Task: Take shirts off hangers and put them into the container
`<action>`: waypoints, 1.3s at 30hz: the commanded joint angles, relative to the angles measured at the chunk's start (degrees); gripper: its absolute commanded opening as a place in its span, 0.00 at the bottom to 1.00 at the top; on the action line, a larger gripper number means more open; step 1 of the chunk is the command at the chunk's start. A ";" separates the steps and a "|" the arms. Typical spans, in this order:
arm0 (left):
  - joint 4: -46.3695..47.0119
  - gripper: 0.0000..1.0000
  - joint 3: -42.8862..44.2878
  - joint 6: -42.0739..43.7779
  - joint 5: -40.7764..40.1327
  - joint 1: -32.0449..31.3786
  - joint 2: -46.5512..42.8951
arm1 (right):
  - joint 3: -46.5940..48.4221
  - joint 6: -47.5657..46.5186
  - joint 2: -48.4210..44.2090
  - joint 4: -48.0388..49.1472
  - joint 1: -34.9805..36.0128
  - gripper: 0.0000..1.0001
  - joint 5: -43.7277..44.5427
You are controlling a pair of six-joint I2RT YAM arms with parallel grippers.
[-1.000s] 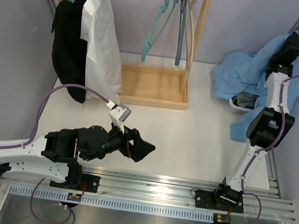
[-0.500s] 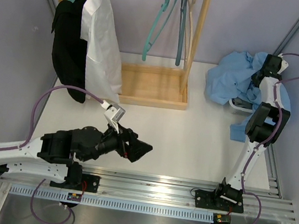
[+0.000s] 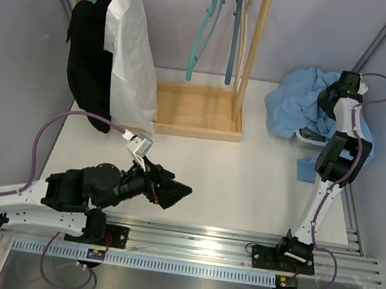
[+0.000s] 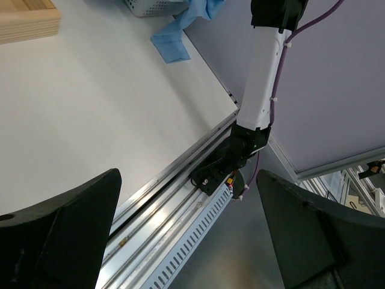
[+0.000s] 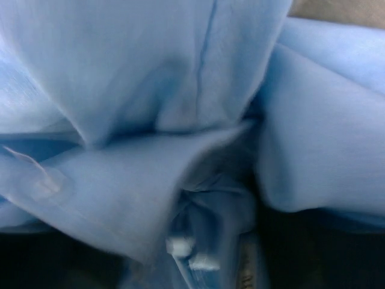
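Observation:
A light blue shirt [image 3: 295, 105] lies heaped over the white lattice container [image 3: 310, 138] at the back right, with a sleeve trailing onto the table. My right gripper [image 3: 329, 99] is pressed down into that heap. Its wrist view shows mostly blue cloth [image 5: 150, 78], and the dark jaws are at the bottom corners. A black shirt [image 3: 90, 58] and a white shirt [image 3: 130, 56] hang on the rack. Two bare teal hangers [image 3: 202, 38] and a pale wooden one [image 3: 246, 48] hang beside them. My left gripper [image 3: 178, 191] is open and empty over the near table.
The wooden rack's base tray [image 3: 197, 113] stands at the back centre. In the left wrist view, the container [image 4: 150, 6] and the blue sleeve [image 4: 171, 45] sit at the top. The right arm [image 4: 264, 72] rises from the metal rail [image 4: 180, 198] at the near edge.
My right arm came down from high at the back right onto the container, and the blue shirt sank into a heap. My left arm shifted slightly left.

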 commanded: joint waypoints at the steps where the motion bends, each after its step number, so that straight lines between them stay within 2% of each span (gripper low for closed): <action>1: 1.82 0.99 0.47 -0.59 -0.03 0.11 -0.47 | -1.13 -3.10 -5.91 -4.95 1.45 0.88 1.62; 2: 1.91 0.99 0.38 -0.68 0.06 0.11 -0.56 | -3.05 -3.80 -10.02 -3.20 1.71 0.90 1.80; 3: 2.08 0.99 0.21 -0.59 0.15 0.03 -0.73 | -4.29 -4.85 -12.15 0.73 2.49 0.99 2.32; 6: 2.87 0.99 -0.67 -0.85 0.32 0.03 -1.52 | -11.14 -6.53 -21.55 9.69 3.90 0.99 3.56; 9: 3.14 0.99 -1.20 -1.38 0.41 -0.06 -2.58 | -16.25 -8.02 -28.85 14.64 6.10 0.99 5.05; 13: 2.88 0.99 -2.34 -1.73 -0.20 -0.33 -4.77 | -18.53 -9.34 -35.01 12.47 8.38 0.99 6.28; 16: 2.26 0.99 -2.69 -1.38 -1.08 -0.41 -6.27 | -24.76 -9.43 -41.42 10.27 10.49 0.99 6.37; 19: 1.82 0.99 -2.61 -0.77 -1.43 -0.50 -6.97 | -39.48 -7.60 -49.67 9.91 14.01 0.99 7.95; 21: 1.47 0.99 -2.34 -0.59 -1.44 -0.59 -6.98 | -46.54 -4.19 -57.23 10.79 14.63 0.99 9.18; 22: 1.30 0.99 -2.43 -0.59 -1.26 -0.59 -6.98 | -52.93 -2.86 -59.78 11.14 14.63 1.00 9.27; 26: 1.38 0.99 -2.96 -0.77 -0.38 -0.76 -7.32 | -61.84 0.93 -70.94 5.19 14.63 1.00 13.03; 30: 2.87 0.99 -4.36 -1.12 1.02 -0.77 -8.12 | -67.22 1.99 -73.43 1.48 14.54 0.99 18.85; 34: 2.96 0.99 -4.98 -1.38 1.38 -0.85 -9.08 | -71.00 3.48 -70.01 0.86 14.63 0.99 15.97; 39: 2.96 0.99 -6.47 -2.35 1.03 -1.20 -12.42 | -76.36 6.56 -65.17 4.80 14.63 0.99 13.23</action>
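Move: From the right hand, in the blue shirt bundled in the container, the loose blue cuff on the table lies about 26 cm back, 10 cm left and 10 cm below. The container's middle is roughly level fore and aft, 4 cm left and a little below; the blue shirt's heap centres some 9 cm left. The grey shirt shows at the near rim, about 13 cm back and 11 cm left. From the left hand, the cuff is roughly 23 cm ahead, 55 cm right and 31 cm below. Finish opening the right fingers and lift clear of the blue shirt, up about 25 cm, then swing back over the container's near rim, some 28 cm back and 11 cm left in all. Sink steeply towards the cuff outside the container, fingers wide and angled down, stopping short of it. Let the open, empty left hand drift slightly left. ##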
